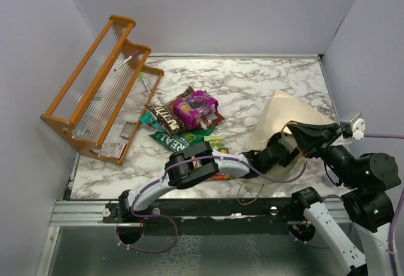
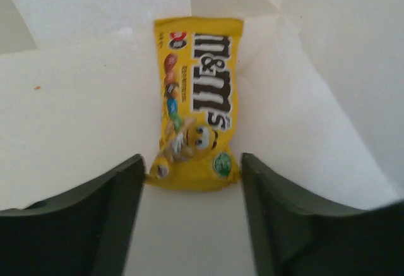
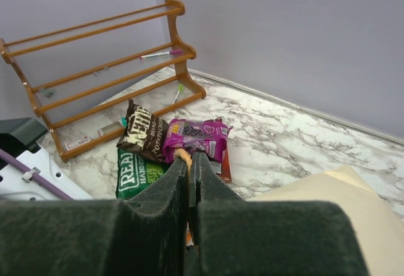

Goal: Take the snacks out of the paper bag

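The cream paper bag (image 1: 285,108) lies on its side at the right of the table. My left gripper (image 1: 282,150) reaches into its mouth. In the left wrist view the left gripper (image 2: 192,178) stands open on the bag's pale inside, and a yellow M&M's packet (image 2: 199,99) lies just beyond its fingertips (image 2: 129,200), its near end level with them. My right gripper (image 3: 191,159) is shut on the bag's tan cord handle (image 3: 184,156) and holds it up. Other snacks lie in a pile on the marble: a magenta-purple packet (image 1: 196,107), a brown one (image 1: 165,117) and a green bag (image 1: 170,139).
An orange wooden rack (image 1: 95,93) stands tilted at the back left, with a pen on it and small items below. The snack pile (image 3: 164,143) sits between the rack and the bag. Purple walls close in the table on three sides.
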Motion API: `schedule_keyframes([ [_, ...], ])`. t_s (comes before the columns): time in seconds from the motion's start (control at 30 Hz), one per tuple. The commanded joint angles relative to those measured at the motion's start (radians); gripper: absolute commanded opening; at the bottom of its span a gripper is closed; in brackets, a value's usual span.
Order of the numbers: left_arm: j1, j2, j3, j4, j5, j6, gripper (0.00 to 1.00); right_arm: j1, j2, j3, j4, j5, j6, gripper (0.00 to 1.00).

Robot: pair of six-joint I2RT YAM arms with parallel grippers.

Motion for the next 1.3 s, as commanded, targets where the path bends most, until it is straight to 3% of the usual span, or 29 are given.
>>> schedule_keyframes([
  [0.0,0.006,0.013,0.019,-0.073,-0.022,0.043,0.52,0.000,-0.029,0.055,0.037,-0.008,0.016,0.03],
  [0.17,0.006,-0.064,0.002,-0.137,0.024,0.069,0.21,0.000,-0.037,0.054,0.012,0.017,0.009,0.02],
  [0.37,0.003,-0.207,-0.092,-0.211,0.063,0.052,0.03,0.000,-0.067,0.035,-0.001,0.075,0.000,0.02],
  [0.77,-0.040,-0.506,-0.278,-0.379,0.246,0.013,0.02,0.000,-0.056,0.004,0.019,0.101,-0.026,0.02],
  [1.27,-0.170,-0.755,-0.351,-0.567,0.215,0.226,0.01,0.000,-0.051,0.024,0.004,0.135,-0.055,0.02],
])
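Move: The M&M's packet lies inside the paper bag just beyond my open left fingertips, its middle about 3 cm ahead, 4 cm to the right and 2 cm lower, its near end already between the pads. Outside the bag on the table, the small green packet is some 31 cm to my left hand's left and 3 cm farther out, with the red packet about 30 cm left and 4 cm nearer me. From my right hand, the M&M's packet is roughly 11 cm ahead, 12 cm right and 34 cm below. I sink my left hand a centimetre and shut the fingers on the packet's near end, pinching it. Then I draw the hand back about 14 cm, left and up some 10 cm each, towards the bag's mouth, swinging it about 25 degrees clockwise and rolling its left side up. My right hand keeps its hold on the bag's handle and eases 2 cm right and slightly up. ##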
